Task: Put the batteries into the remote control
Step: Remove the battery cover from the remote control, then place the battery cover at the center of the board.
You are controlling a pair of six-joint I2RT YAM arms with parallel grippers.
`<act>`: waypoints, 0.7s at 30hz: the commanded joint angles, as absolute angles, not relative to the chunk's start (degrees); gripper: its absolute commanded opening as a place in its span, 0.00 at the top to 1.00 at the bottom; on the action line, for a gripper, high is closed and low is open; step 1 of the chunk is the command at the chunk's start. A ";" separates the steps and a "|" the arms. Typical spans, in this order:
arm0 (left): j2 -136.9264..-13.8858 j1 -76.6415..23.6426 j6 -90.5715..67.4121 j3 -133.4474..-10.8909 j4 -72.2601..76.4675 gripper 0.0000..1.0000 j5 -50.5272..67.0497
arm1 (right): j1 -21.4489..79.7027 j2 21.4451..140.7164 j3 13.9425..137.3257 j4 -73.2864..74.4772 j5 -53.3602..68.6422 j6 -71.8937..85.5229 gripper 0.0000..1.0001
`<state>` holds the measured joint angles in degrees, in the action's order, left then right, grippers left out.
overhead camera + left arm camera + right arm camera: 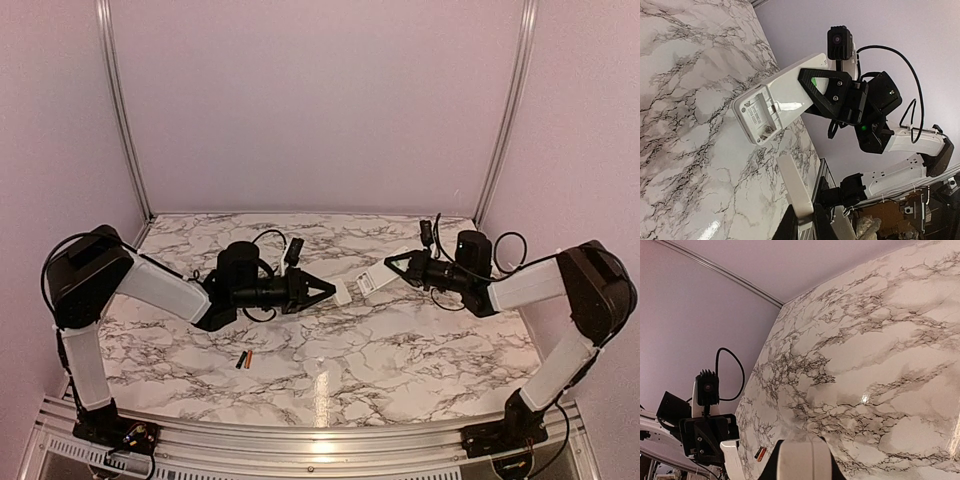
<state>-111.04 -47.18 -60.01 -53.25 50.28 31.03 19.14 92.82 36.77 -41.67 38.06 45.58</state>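
My right gripper (pixel 392 265) is shut on the white remote control (pixel 375 279) and holds it above the table, back side showing. In the left wrist view the remote (pixel 771 107) shows an open battery compartment with a spring, empty. My left gripper (pixel 330 291) is shut on the small white cover piece (pixel 343 291), which also shows in the left wrist view (pixel 797 185), just below the remote's end. The two batteries (pixel 244 359), one dark and one orange-red, lie side by side on the marble table, near the front left; they also show in the right wrist view (pixel 760 454).
The marble table (pixel 420 340) has metal rails along its back corners and a metal front edge (pixel 320 440). Lilac walls close in the back and sides. Cables loop near both wrists.
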 commanded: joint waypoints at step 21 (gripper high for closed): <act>-99.24 -45.17 -27.25 -58.43 6.67 1.00 21.07 | 16.62 88.39 33.75 -38.76 42.05 42.58 1.00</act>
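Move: The left hand already holds the freed battery cover; the clear table it turns to lies about 9 cm to its left, roughly 2 cm ahead and some 15 cm below. The remote control is about 6 cm ahead and 11 cm to its right, near its height; the batteries lie 18 cm left, 10 cm back and 15 cm below. From the right hand, that clear table is around 22 cm left, 6 cm back and 15 cm below. Swinging left and somewhat forward, the left hand carries the cover about 8 cm away from the remote control, then curves back and sinks nearly 4 cm towards the table while keeping its pinch. Its wrist tips the fingers steeply down by some 40 degrees. The right hand keeps hold of the remote control, easing slightly right and back. ##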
